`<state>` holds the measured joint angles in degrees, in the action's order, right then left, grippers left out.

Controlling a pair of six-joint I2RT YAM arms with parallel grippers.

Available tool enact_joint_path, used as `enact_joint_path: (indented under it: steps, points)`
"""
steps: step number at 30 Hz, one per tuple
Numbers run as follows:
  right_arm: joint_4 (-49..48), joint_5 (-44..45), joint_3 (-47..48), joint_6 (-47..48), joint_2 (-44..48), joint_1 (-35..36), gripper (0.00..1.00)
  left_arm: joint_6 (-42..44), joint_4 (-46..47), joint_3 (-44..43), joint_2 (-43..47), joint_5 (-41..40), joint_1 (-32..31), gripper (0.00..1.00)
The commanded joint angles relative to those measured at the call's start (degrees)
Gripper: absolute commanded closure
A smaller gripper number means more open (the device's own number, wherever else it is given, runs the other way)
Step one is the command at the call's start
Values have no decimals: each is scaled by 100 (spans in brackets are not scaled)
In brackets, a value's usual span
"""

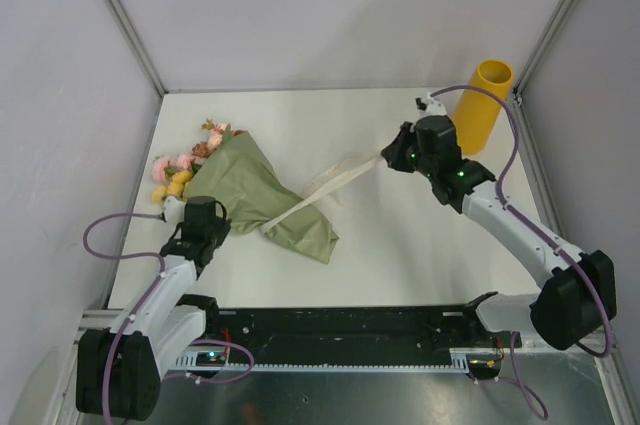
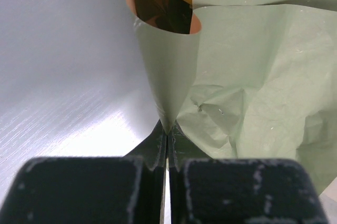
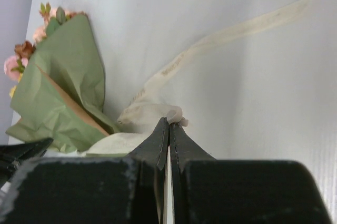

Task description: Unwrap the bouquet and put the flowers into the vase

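The bouquet (image 1: 262,195) lies on the left of the table, wrapped in olive-green paper (image 2: 253,76) with a peach-orange inside. Pink, yellow and brown flowers (image 1: 183,167) stick out at its far-left end. My left gripper (image 1: 206,203) is shut on a fold of the paper's edge (image 2: 167,129). A cream ribbon (image 1: 335,177) stretches from the wrapped stems to my right gripper (image 1: 384,158), which is shut on the ribbon's end (image 3: 176,114). The mustard-yellow vase (image 1: 483,103) stands upright at the far right, just behind the right arm.
Grey walls with metal corner posts close in the table on three sides. A black rail (image 1: 340,330) runs along the near edge between the two arm bases. The ribbon's loose tail (image 3: 247,26) trails across the white tabletop.
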<state>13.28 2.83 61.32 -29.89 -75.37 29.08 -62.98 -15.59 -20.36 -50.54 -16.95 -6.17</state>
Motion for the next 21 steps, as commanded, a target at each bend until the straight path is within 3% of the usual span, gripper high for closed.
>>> enact_joint_path:
  steps: [1, 21]
  points:
    - [5, 145, -1, 240, 426, -350, 100, -178, -12, -60, 128, -272, 50, 100]
    - [-1235, 1101, 455, 1177, 2265, -1121, 100, -279, -5, 65, 267, -355, 55, 100]
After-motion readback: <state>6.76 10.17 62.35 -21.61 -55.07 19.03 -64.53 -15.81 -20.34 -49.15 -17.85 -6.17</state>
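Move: The right hand already holds the white ribbon about 20 cm above the table; where its strip meets the left near edge of the paper wrap is roughly 33 cm to this hand's left, 10 cm nearer the base and 20 cm below. The wrap's middle lies some 35 cm left and 1 cm ahead, the vase about 28 cm right and 19 cm ahead. From the left hand, that ribbon crossing is some 11 cm right and level with it, 4 cm below. With its fingers shut on the ribbon, the right hand draws it away from the bouquet, first mostly to the right, then climbing ever more steeply, ending about 16 cm higher and 11 cm farther right while the fingers tip up by some 30 degrees and swing about 15 degrees clockwise. The left hand stays all but still and keeps pinching the near-left edge of the paper wrap, holding the bouquet against the pull. ##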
